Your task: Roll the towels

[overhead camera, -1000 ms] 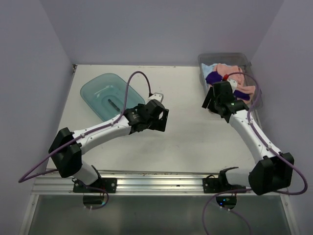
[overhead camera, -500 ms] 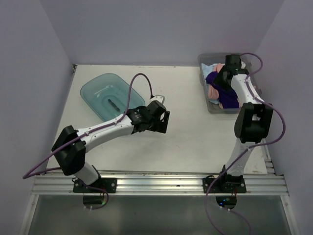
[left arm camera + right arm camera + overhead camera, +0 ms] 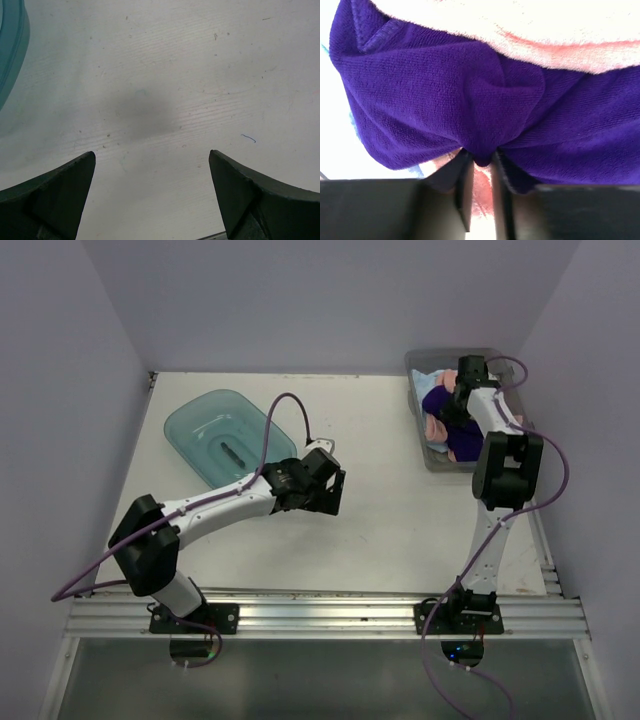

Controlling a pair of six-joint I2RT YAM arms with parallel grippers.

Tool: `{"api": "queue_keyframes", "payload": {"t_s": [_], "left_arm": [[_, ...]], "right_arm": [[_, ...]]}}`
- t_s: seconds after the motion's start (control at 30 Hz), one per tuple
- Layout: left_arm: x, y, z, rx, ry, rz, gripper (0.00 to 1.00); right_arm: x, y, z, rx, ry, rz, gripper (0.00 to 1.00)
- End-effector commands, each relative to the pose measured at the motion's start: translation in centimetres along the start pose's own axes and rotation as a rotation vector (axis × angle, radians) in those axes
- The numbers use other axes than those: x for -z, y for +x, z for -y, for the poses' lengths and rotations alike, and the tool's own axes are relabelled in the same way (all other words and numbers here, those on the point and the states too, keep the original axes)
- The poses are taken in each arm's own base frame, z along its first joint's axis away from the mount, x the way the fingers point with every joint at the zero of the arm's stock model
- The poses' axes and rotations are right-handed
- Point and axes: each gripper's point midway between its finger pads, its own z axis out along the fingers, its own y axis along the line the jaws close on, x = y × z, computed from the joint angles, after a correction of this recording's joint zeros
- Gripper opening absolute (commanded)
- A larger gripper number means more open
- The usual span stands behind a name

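The towels lie heaped in the clear grey bin [image 3: 416, 362] at the back right: a dark purple towel [image 3: 436, 400], a salmon pink towel [image 3: 461, 446] and a bit of light blue towel [image 3: 428, 377]. My right gripper [image 3: 457, 402] reaches down into the bin. In the right wrist view its fingers [image 3: 463, 186] stand close together, pinching a fold of the purple towel [image 3: 445, 90], with the pink towel [image 3: 520, 25] above and below it. My left gripper [image 3: 325, 500] hovers over the bare table near the middle, open and holding nothing [image 3: 151, 170].
A teal translucent tub [image 3: 215, 430] rests on the table's left half, and its rim [image 3: 12, 50] shows at the left wrist view's edge. The bin stands against the right wall. A metal rail runs along the near edge.
My right arm swung from in front of the bin up and over it, reached down into the towels, and its jaws closed on the purple towel. The left arm shifted only slightly.
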Motion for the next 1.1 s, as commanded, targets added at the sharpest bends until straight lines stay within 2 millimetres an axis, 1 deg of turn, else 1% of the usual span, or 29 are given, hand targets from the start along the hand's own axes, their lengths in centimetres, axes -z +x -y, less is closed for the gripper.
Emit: {"api": "queue_keyframes", "payload": {"t_s": [0.0,0.03,0.1,0.13,0.17,0.2,0.23,0.27,0.3,0.33,0.37,0.43,0.47,0.5,0.53,0.67,0.7,0.8,0.83,0.9,0.93,0.97,1.0,1.07], "left_arm": [[0.1,0.0,-0.3,0.022,-0.011,0.004,1.0],[0.1,0.0,-0.4,0.018,-0.018,-0.003,1.0],[-0.3,0.3,-0.4,0.012,-0.026,-0.017,1.0],[-0.4,0.4,-0.4,0.009,-0.027,-0.022,1.0],[-0.4,0.3,-0.4,0.008,-0.026,-0.021,1.0],[-0.5,0.5,-0.4,0.003,-0.028,-0.026,1.0],[-0.6,0.3,-0.4,-0.001,-0.029,-0.022,1.0],[-0.7,0.3,-0.3,0.001,-0.029,-0.022,1.0],[-0.8,0.2,-0.2,-0.001,-0.03,-0.024,1.0],[-0.8,0.1,-0.1,-0.004,-0.028,-0.023,1.0],[-0.9,0.1,-0.1,-0.006,-0.028,-0.027,1.0],[-1.0,0.1,-0.1,-0.01,-0.033,-0.029,1.0],[-1.1,0.2,-0.1,-0.013,-0.035,-0.032,1.0],[-1.1,0.1,-0.1,-0.013,-0.037,-0.031,1.0],[-1.2,0.2,-0.2,-0.017,-0.041,-0.035,1.0],[-1.1,0.2,-0.4,-0.017,-0.048,-0.031,1.0],[-1.2,0.2,-0.4,-0.016,-0.048,-0.031,1.0],[-1.3,0.3,-0.4,-0.026,-0.042,-0.034,1.0],[-1.3,0.2,-0.4,-0.027,-0.039,-0.033,1.0],[-1.4,0.6,-0.3,-0.028,-0.028,-0.044,1.0],[-1.5,0.6,-0.3,-0.024,-0.024,-0.045,1.0],[-1.7,0.7,-0.5,-0.02,-0.023,-0.051,1.0],[-2.1,1.4,-0.5,-0.038,-0.005,-0.076,1.0],[-2.6,1.4,-0.6,-0.048,0.014,-0.079,1.0]], "right_arm": [[1.2,-2.4,-0.8,-0.031,-0.024,0.07,0.15],[1.5,-2.7,-0.9,-0.029,-0.03,0.082,0.05],[2.2,-3.0,-0.7,-0.025,-0.027,0.097,0.0],[3.4,-3.8,-0.9,-0.029,-0.041,0.127,0.0],[3.6,-3.6,-0.5,-0.018,-0.035,0.13,0.0],[4.1,-3.9,-0.2,-0.018,-0.03,0.145,0.0],[5.5,-4.7,-0.5,-0.019,-0.047,0.176,0.0],[5.7,-4.4,-0.2,-0.009,-0.044,0.175,0.0],[6.3,-4.6,-0.1,-0.009,-0.043,0.186,0.0],[7.4,-5.1,-0.2,-0.008,-0.056,0.207,0.0],[7.8,-5.0,0.0,-0.005,-0.056,0.208,0.0],[8.6,-5.3,0.0,0.0,-0.071,0.228,0.0],[9.6,-5.4,0.2,-0.004,-0.073,0.242,0.0],[9.8,-5.4,0.3,-0.001,-0.073,0.246,0.0],[10.8,-5.6,0.4,-0.002,-0.079,0.262,0.0],[12.3,-5.9,0.5,-0.004,-0.098,0.288,0.0],[13.1,-6.2,0.4,-0.005,-0.109,0.301,0.0],[14.4,-6.4,0.2,-0.003,-0.127,0.301,0.0],[15.2,-6.6,0.2,-0.006,-0.137,0.308,0.0],[16.2,-6.5,-0.3,-0.008,-0.176,0.313,0.0],[18.0,-7.1,-0.5,-0.017,-0.208,0.347,0.0],[18.7,-7.2,-0.6,-0.019,-0.223,0.358,0.0],[19.9,-7.5,-1.0,-0.017,-0.253,0.374,0.0],[23.2,-8.5,-1.4,-0.018,-0.31,0.427,0.0]]}}
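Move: The purple towel lies in the grey bin with one fold already between the right hand's half-closed fingers, its middle only about 1 cm back and 1 cm to the right, just below them. The peach towel lies roughly 5 cm ahead and 5 cm to the right, the light blue towel some 5 cm ahead and 7 cm to the left, all at about fingertip height. From the left hand, the purple towel is roughly 27 cm ahead, 34 cm to the right and slightly lower. The right hand stays down in the bin while its fingers close fully on the fold of the purple towel, then lifts it about 16 cm, slowly at first, easing back some 5 cm towards the base as the fingers tip outward by about 15 degrees, keeping the pinch. The left hand, empty and wide open, sinks about 2.5 cm over the bare table and then holds there. ##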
